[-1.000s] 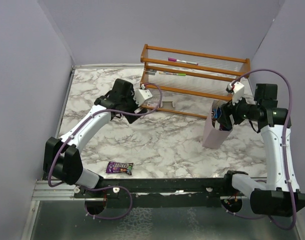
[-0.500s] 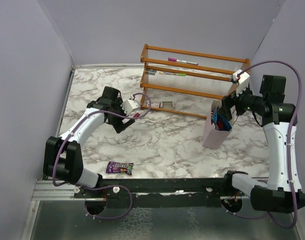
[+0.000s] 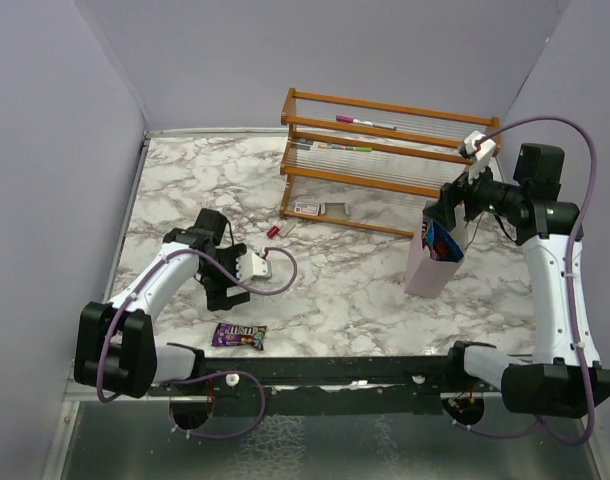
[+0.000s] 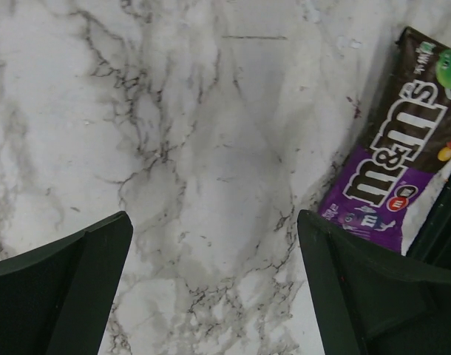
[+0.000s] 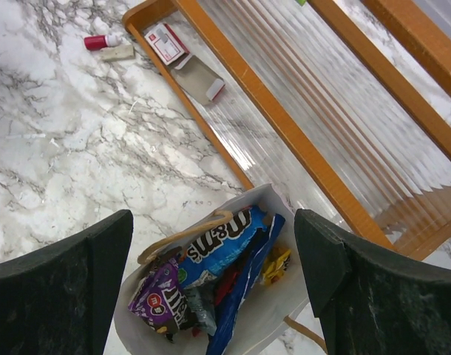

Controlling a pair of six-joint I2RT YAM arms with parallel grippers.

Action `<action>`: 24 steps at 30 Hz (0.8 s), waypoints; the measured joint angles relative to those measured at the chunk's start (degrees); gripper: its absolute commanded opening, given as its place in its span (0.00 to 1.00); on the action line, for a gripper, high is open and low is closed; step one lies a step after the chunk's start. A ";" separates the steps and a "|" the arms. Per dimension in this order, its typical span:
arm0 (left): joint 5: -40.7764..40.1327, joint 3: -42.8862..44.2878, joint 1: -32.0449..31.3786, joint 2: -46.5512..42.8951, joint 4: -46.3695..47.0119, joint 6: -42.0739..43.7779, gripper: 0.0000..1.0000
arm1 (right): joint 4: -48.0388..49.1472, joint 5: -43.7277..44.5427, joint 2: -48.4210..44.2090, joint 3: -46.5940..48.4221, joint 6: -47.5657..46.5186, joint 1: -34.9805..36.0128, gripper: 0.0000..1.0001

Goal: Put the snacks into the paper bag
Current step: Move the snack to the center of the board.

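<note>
A purple-and-brown M&M's snack (image 3: 239,336) lies flat near the table's front edge. In the left wrist view this snack (image 4: 403,163) sits just beyond my right finger. My left gripper (image 3: 228,296) (image 4: 214,222) hovers low beside it, open over bare marble. The pale paper bag (image 3: 425,268) stands upright at the right, in front of the rack. My right gripper (image 3: 447,213) (image 5: 212,222) hangs open above the bag's mouth, holding nothing. Inside the paper bag (image 5: 273,314) lie several snacks: a blue M&M's packet (image 5: 225,248), a purple one (image 5: 163,303) and a yellow one (image 5: 276,265).
A wooden rack (image 3: 385,150) (image 5: 285,126) with clear shelves stands at the back. A small red piece (image 3: 272,231) (image 5: 100,42) and a flat white card (image 3: 307,209) (image 5: 166,43) lie in front of it. Lilac walls close in both sides.
My left arm has swung back from the rack toward the front of the table, down near the purple packet. My right gripper has opened wider and risen above the bag.
</note>
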 measured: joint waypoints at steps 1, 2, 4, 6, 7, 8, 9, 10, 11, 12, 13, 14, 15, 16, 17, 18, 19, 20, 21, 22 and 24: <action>0.46 -0.72 0.00 -0.55 -0.94 1.22 0.93 | 0.15 -0.17 -0.15 -0.02 0.15 0.00 0.90; 0.92 -1.33 -0.11 -0.94 -1.55 2.21 0.91 | 0.55 -0.33 -0.46 -0.02 0.24 0.00 0.90; 1.29 -2.71 -0.66 -1.29 -2.32 4.07 0.89 | 0.85 -0.52 -0.81 0.00 0.28 0.00 0.90; 1.36 -4.46 -1.51 -1.33 -2.45 5.62 0.87 | 0.90 -0.59 -1.03 0.04 0.28 0.00 0.90; 1.36 -5.25 -1.97 -1.38 -2.51 6.16 0.86 | 0.87 -0.59 -1.05 0.07 0.28 0.00 0.90; 1.36 -6.14 -2.51 -1.46 -2.49 6.62 0.85 | 0.87 -0.59 -1.05 0.07 0.28 0.00 0.90; 1.36 -6.99 -3.15 -1.66 -2.47 7.04 0.84 | 0.87 -0.59 -1.05 0.09 0.28 0.00 0.90; 1.36 -7.87 -3.87 -1.99 -2.45 7.52 0.83 | 0.85 -0.59 -1.05 0.17 0.31 0.00 0.90; 1.36 -8.44 -4.50 -2.19 -2.45 7.80 0.83 | 0.83 -0.59 -1.05 0.31 0.31 0.00 0.90; 1.36 -8.92 -5.09 -2.32 -2.45 8.07 0.83 | 0.85 -0.57 -1.05 0.50 0.28 0.00 0.90; 1.36 -9.27 -5.77 -2.40 -2.40 8.35 0.82 | 0.87 -0.57 -1.05 0.72 0.31 0.00 0.90; 1.36 -9.53 -6.43 -2.45 -2.38 8.61 0.81 | 0.90 -0.57 -1.03 0.81 0.31 0.00 0.89; 1.36 -9.68 -6.93 -2.47 -2.36 8.72 0.79 | 0.90 -0.55 -0.98 0.85 0.28 0.00 0.89; 1.38 -9.84 -7.56 -2.51 -2.21 8.79 0.78 | 0.90 -0.52 -0.83 0.90 0.31 0.00 0.89; 1.40 -10.05 -8.09 -2.60 -1.97 8.76 0.76 | 0.92 -0.48 -0.39 0.92 0.28 0.00 0.89; 1.40 -10.29 -8.61 -2.71 -1.77 8.76 0.74 | 0.92 -0.39 -0.11 0.92 0.31 0.00 0.89; 1.44 -10.67 -9.11 -2.86 -1.53 8.68 0.72 | 0.90 -0.26 0.33 0.92 0.31 0.00 0.89; 1.49 -11.19 -9.64 -3.04 -1.11 8.57 0.70 | 0.92 -0.04 0.92 0.92 0.31 0.00 0.89; 1.57 -11.58 -10.05 -3.19 -0.81 8.55 0.68 | 0.90 0.17 1.27 0.92 0.31 0.00 0.89; 1.79 -11.80 -10.32 -3.52 -0.37 8.15 0.67 | 0.90 0.46 1.66 0.92 0.31 0.00 0.89; 2.40 -12.17 -10.71 -3.87 0.31 7.28 0.63 | 0.92 1.09 1.92 0.90 0.31 0.00 0.89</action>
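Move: The M&M's pack lies flat near the table's front edge, about 9 cm back from the left gripper, 4 cm to its right and roughly 5 cm below. The red tube is some 15 cm ahead of that gripper and 9 cm to its right, with the small eraser level with the tube, about 3 cm farther right. From the right gripper, the pack is about 17 cm back, 36 cm left and 27 cm below. Draw the left gripper back about 7 cm towards the M&M's pack, sinking some 4 cm on the way, and turn it clockwise by about 20 degrees to line up with the pack. Narrow the fingers from wide open to about two thirds, bringing the rear fingertip over the pack's purple left end without gripping yet. ##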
